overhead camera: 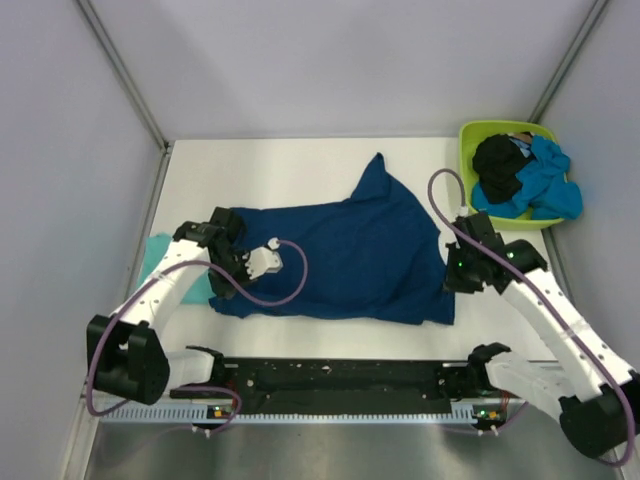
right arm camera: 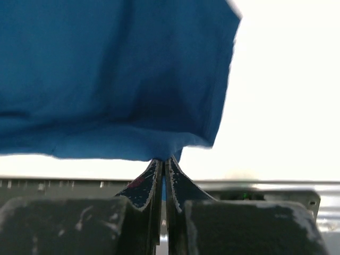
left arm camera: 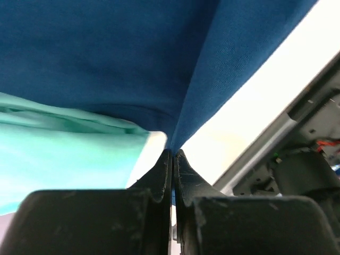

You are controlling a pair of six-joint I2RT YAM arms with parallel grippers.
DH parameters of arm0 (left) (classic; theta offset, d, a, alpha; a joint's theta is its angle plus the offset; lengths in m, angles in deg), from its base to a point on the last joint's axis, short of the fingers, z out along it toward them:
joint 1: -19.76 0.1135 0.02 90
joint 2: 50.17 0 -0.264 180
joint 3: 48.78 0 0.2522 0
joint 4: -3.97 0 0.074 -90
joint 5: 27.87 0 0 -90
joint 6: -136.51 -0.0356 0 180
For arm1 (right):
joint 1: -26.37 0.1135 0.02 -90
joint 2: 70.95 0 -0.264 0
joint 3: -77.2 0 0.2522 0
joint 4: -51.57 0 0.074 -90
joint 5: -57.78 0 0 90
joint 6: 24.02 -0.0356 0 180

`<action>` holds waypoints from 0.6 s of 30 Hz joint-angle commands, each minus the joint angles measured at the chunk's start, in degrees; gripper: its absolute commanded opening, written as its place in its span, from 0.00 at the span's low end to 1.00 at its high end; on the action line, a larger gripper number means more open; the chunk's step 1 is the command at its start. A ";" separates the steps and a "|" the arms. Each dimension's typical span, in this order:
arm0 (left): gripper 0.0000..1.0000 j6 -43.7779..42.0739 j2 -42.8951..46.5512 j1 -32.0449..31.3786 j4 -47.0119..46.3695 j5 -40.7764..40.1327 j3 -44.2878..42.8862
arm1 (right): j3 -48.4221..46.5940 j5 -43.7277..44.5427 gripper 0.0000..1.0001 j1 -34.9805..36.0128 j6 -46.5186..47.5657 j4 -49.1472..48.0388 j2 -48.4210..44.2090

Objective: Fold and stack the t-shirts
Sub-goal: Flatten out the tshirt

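A dark navy t-shirt lies spread over the middle of the table, one corner pulled to a point toward the back. My left gripper is shut on its left edge; in the left wrist view the jaws pinch a fold of the navy cloth. My right gripper is shut on the shirt's right edge, and its jaws clamp the hem of the navy cloth. A light teal t-shirt lies partly under the navy one at the left.
A lime-green tub stands at the back right, holding a black t-shirt and a bright blue t-shirt. Grey walls close in the table at left, right and back. The black rail runs along the near edge.
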 commanded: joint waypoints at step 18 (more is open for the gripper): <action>0.00 8.12 -24.17 -0.26 -37.36 -31.92 -50.75 | -65.73 -15.31 0.00 -28.55 15.38 -30.09 40.64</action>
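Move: The left hand, holding the navy t-shirt's near side, has the shirt's far-left corner some 18 cm straight ahead and 6 cm below; the folded teal shirt lies about 15 cm left of this hand and 4 cm ahead. From the right hand, also holding navy cloth, the shirt's far peak is roughly 29 cm ahead, 15 cm left and 11 cm lower, and the green bin about 24 cm ahead and 15 cm right. Both closed grippers keep their pinch on the navy t-shirt and sweep it forward across the table together, dipping 2 to 3 cm at first, then swinging up fast. The left ends about 22 cm forward and 11 up, the right about 25 forward and 14 up beside the green bin. Both wrists tilt so the fingers swing forward, the left's more. ##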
